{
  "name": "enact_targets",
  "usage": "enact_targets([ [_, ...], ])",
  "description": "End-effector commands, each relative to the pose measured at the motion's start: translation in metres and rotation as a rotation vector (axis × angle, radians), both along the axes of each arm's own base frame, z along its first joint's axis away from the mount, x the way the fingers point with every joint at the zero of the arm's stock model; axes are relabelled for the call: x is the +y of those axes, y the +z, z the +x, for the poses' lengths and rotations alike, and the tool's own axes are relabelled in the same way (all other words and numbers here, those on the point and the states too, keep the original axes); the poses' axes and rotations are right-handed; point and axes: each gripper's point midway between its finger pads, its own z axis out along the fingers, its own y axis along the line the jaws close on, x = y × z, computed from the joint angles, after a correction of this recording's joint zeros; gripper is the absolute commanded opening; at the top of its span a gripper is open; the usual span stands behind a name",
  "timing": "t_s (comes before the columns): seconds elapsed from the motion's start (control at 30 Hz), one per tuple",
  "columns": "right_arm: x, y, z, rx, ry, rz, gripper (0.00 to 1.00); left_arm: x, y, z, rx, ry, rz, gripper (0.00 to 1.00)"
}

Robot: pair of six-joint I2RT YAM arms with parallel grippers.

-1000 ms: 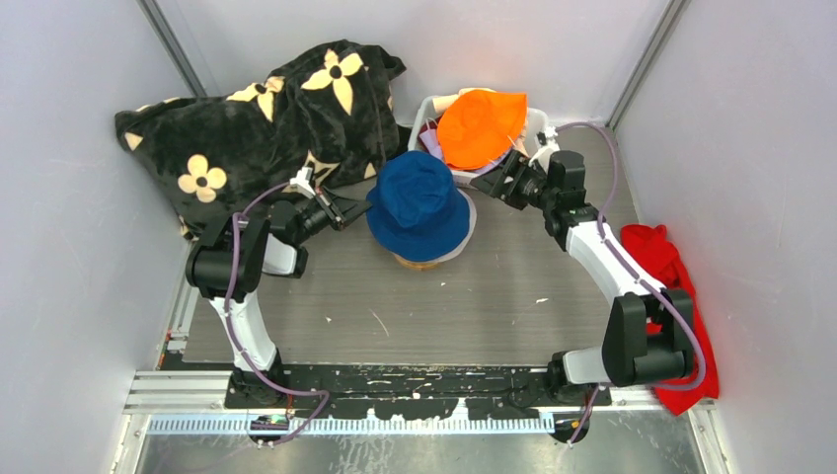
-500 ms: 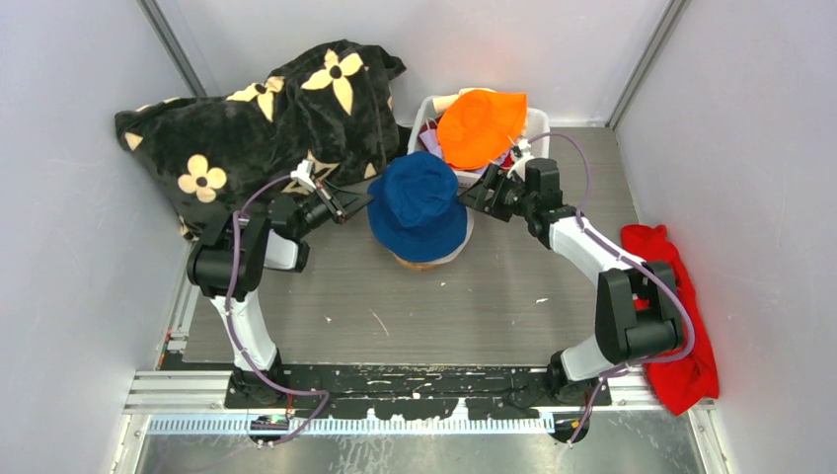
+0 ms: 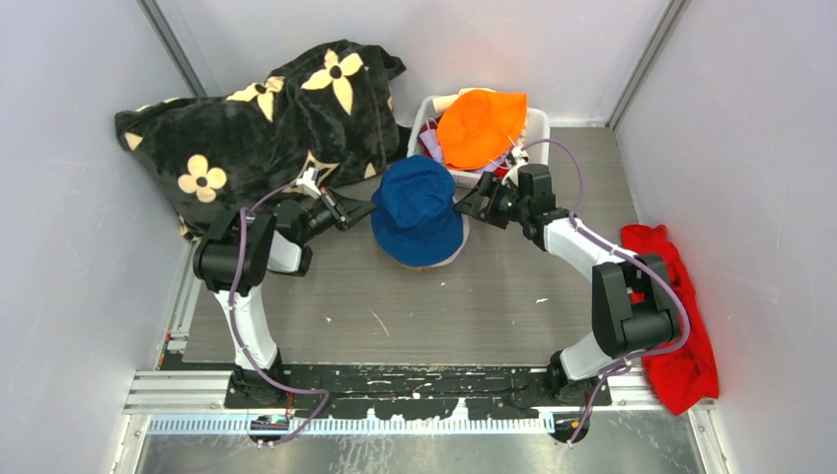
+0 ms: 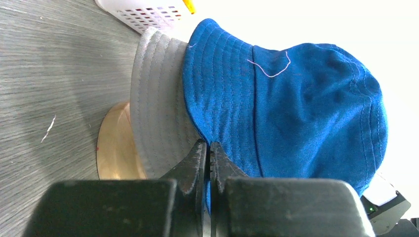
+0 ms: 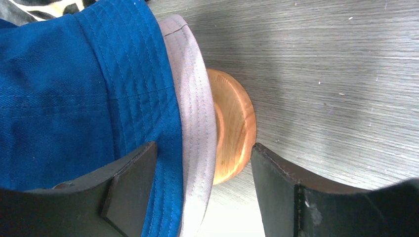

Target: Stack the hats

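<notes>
A blue hat (image 3: pixel 419 209) sits over a grey hat (image 4: pixel 158 123) on a round wooden stand (image 5: pixel 232 128) at the table's middle back. My left gripper (image 3: pixel 363 209) is at its left side, shut on the blue hat's (image 4: pixel 276 98) brim, and a strip of blue cloth shows between the fingers (image 4: pixel 197 158). From the right, my right gripper (image 3: pixel 472 205) stands open. Its jaws straddle the blue brim (image 5: pixel 148 89), the grey brim (image 5: pixel 195 98) and the stand's edge without closing on them. An orange hat (image 3: pixel 479 126) lies on top of a white basket (image 3: pixel 536 123) behind.
A large black blanket with cream flowers (image 3: pixel 257 128) is heaped at the back left, close to the left arm. A red cloth (image 3: pixel 681 326) lies along the right wall. More cloth in purple tones (image 3: pixel 431 146) shows in the basket under the orange hat.
My right gripper has swung left from beside the basket to the blue hat's right brim. The blue hat has shifted slightly and now covers more of the stand's front edge. The left gripper stays shut.
</notes>
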Motion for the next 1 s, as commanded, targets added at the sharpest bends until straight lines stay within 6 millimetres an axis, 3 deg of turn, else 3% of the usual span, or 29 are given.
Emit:
enact_targets([
  [0.0, -0.002, 0.033, 0.011, -0.107, -0.026, -0.021, 0.74, 0.001, 0.031, 0.001, -0.098, 0.005, 0.003, 0.05],
  [0.13, -0.018, 0.071, 0.026, -0.185, -0.099, -0.088, 0.75, 0.009, 0.035, 0.005, -0.079, 0.055, 0.095, 0.13],
  [0.27, -0.028, 0.115, 0.047, -0.268, -0.15, -0.13, 0.76, 0.026, 0.026, 0.009, -0.011, 0.14, 0.318, 0.23],
  [0.53, -0.033, 0.176, 0.118, -0.389, -0.236, -0.191, 0.76, 0.069, 0.036, 0.003, 0.106, 0.292, 0.617, 0.54],
  [0.7, -0.033, 0.181, 0.176, -0.434, -0.272, -0.252, 0.76, 0.081, 0.047, 0.002, 0.095, 0.34, 0.67, 0.56],
  [0.97, -0.036, 0.151, 0.257, -0.488, -0.327, -0.366, 0.75, 0.091, 0.119, 0.004, -0.058, 0.433, 0.679, 0.59],
])
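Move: The orange hat on the basket lies about 17 cm ahead of my right hand and 3 cm to its right, at roughly hand height. The basket's middle is some 14 cm ahead, 3 cm right and 6 cm lower. The blue hat on the stand sits level with that hand, 8 cm to its left and some 3 cm higher. From my left hand the blue hat is about 8 cm right and the orange one 20 cm right, 16 cm ahead. My left fingers open and let go of the blue brim; that hand backs off about 8 cm to the left and some 5 cm up, fingertips tipping down. My right hand, jaws kept wide, leaves the right side of the brims, arcs up and about 23 cm forward to above the orange hat, already sinking again at the end, its fingers swinging clockwise to point more forward. ##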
